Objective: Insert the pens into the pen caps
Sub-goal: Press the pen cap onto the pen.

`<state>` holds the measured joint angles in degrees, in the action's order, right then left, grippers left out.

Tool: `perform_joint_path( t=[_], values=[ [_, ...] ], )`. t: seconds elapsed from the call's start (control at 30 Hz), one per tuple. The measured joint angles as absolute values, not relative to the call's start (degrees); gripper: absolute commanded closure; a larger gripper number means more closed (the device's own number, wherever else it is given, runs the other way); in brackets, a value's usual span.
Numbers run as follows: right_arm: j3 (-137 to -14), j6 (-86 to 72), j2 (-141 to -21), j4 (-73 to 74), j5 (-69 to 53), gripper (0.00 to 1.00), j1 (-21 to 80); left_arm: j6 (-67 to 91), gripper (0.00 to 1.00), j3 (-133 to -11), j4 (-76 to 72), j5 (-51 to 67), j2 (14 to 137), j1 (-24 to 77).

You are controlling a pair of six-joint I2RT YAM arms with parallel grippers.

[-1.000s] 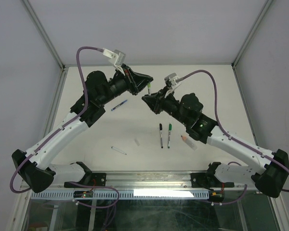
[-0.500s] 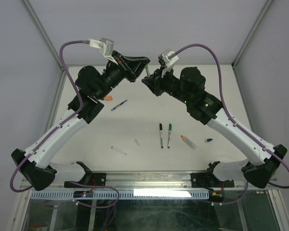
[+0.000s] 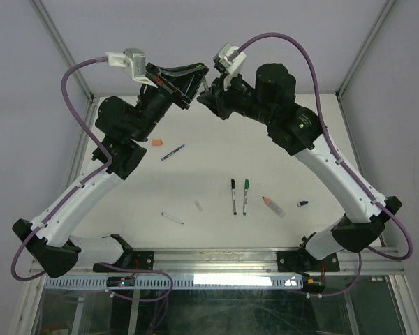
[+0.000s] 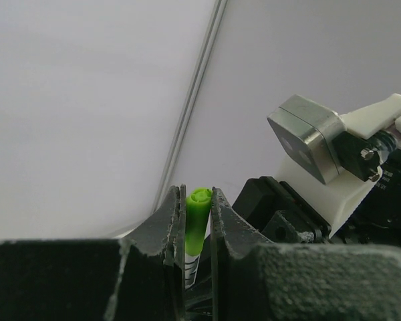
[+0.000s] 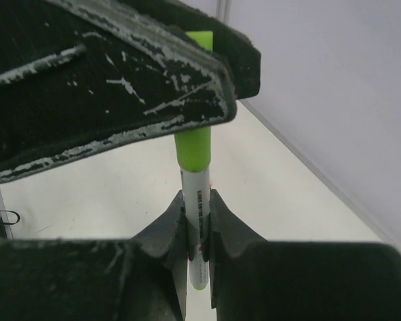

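Observation:
High above the table's far side my two grippers meet tip to tip. My left gripper (image 4: 198,194) is shut on a light green pen cap (image 4: 197,217). That cap (image 5: 192,148) sits on the end of a white pen (image 5: 197,227) with black print, which stands upright in my shut right gripper (image 5: 197,200). One left finger (image 5: 107,87) hides the cap's upper part in the right wrist view. From above, the left gripper (image 3: 200,73) and right gripper (image 3: 204,96) touch ends, and the pen between them barely shows.
On the table lie a black-capped pen (image 3: 233,196), a dark-green-capped pen (image 3: 245,196), a thick clear pen with an orange tip (image 3: 273,206), a small dark cap (image 3: 302,204), a blue pen (image 3: 172,152), an orange cap (image 3: 156,144), a white pen (image 3: 172,218) and a small clear tube (image 3: 198,206).
Both arms have lifted and swung toward the far side together, still joined at the pen and cap. The orange cap and the small dark cap are now uncovered.

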<state>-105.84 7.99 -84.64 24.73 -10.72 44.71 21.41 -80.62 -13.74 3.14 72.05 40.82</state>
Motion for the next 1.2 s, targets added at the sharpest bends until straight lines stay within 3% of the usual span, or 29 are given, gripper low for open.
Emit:
perform_joint_path(
  t=[0.23,0.4,0.67,0.87,0.97,1.07,1.13,1.2],
  values=[
    [-115.07,9.89,-88.73,32.21,-12.12,1.0,44.64,19.99,1.0,-80.6,-15.64,2.83,71.99,40.91],
    [-115.26,10.74,-88.71,33.67,-12.19,1.0,44.56,19.97,1.0,-79.96,-15.7,2.85,71.64,40.91],
    [-87.9,5.45,-76.31,20.05,-12.38,1.0,43.88,22.87,1.0,-74.06,-12.36,10.59,70.43,39.66],
    [-74.43,-2.17,-70.3,13.87,-11.77,1.0,43.4,23.92,0.93,-73.06,-8.03,15.4,72.53,39.64],
    [-69.04,-6.09,-67.96,11.35,-11.79,1.0,43.4,24.75,0.85,-72.25,-6.37,17.19,73.21,39.66],
    [-64.16,-9.65,-66.06,9.52,-11.77,1.0,43.4,25.23,0.69,-71.24,-4.75,18.48,73.91,39.75],
    [-61.8,-11.68,-65.39,8.25,-11.73,1.0,43.4,25.8,0.5,-70.57,-3.16,18.79,74.48,39.77],
    [-59.83,-13.63,-64.58,6.31,-11.46,1.0,43.38,26.15,0.41,-69.58,-0.99,18.85,75.11,39.81]
  ],
)
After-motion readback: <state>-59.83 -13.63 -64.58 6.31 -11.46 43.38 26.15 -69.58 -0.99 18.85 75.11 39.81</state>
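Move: The left hand still pinches the green cap, which already sits on the upright pen held by the right hand, the pen's middle about 5 cm straight below the left hand point. From the right hand the green cap lies some 5 cm straight above. On the table, roughly 50 cm beneath the left hand, the black pen lies about 8 cm to its right and 5 cm back, and the green pen some 12 cm to its right and 5 cm back. After rising barely a centimetre together and pausing, both hands sink about 16 cm towards the table, drifting some 4 cm to the right, the right hand also easing about 5 cm back, with the left fingers tipping down by some 30 degrees and the right ones less. The right hand keeps its pinch on the pen throughout, while near the end of the descent the left fingers open to nearly half and release their pinch on the green cap. ##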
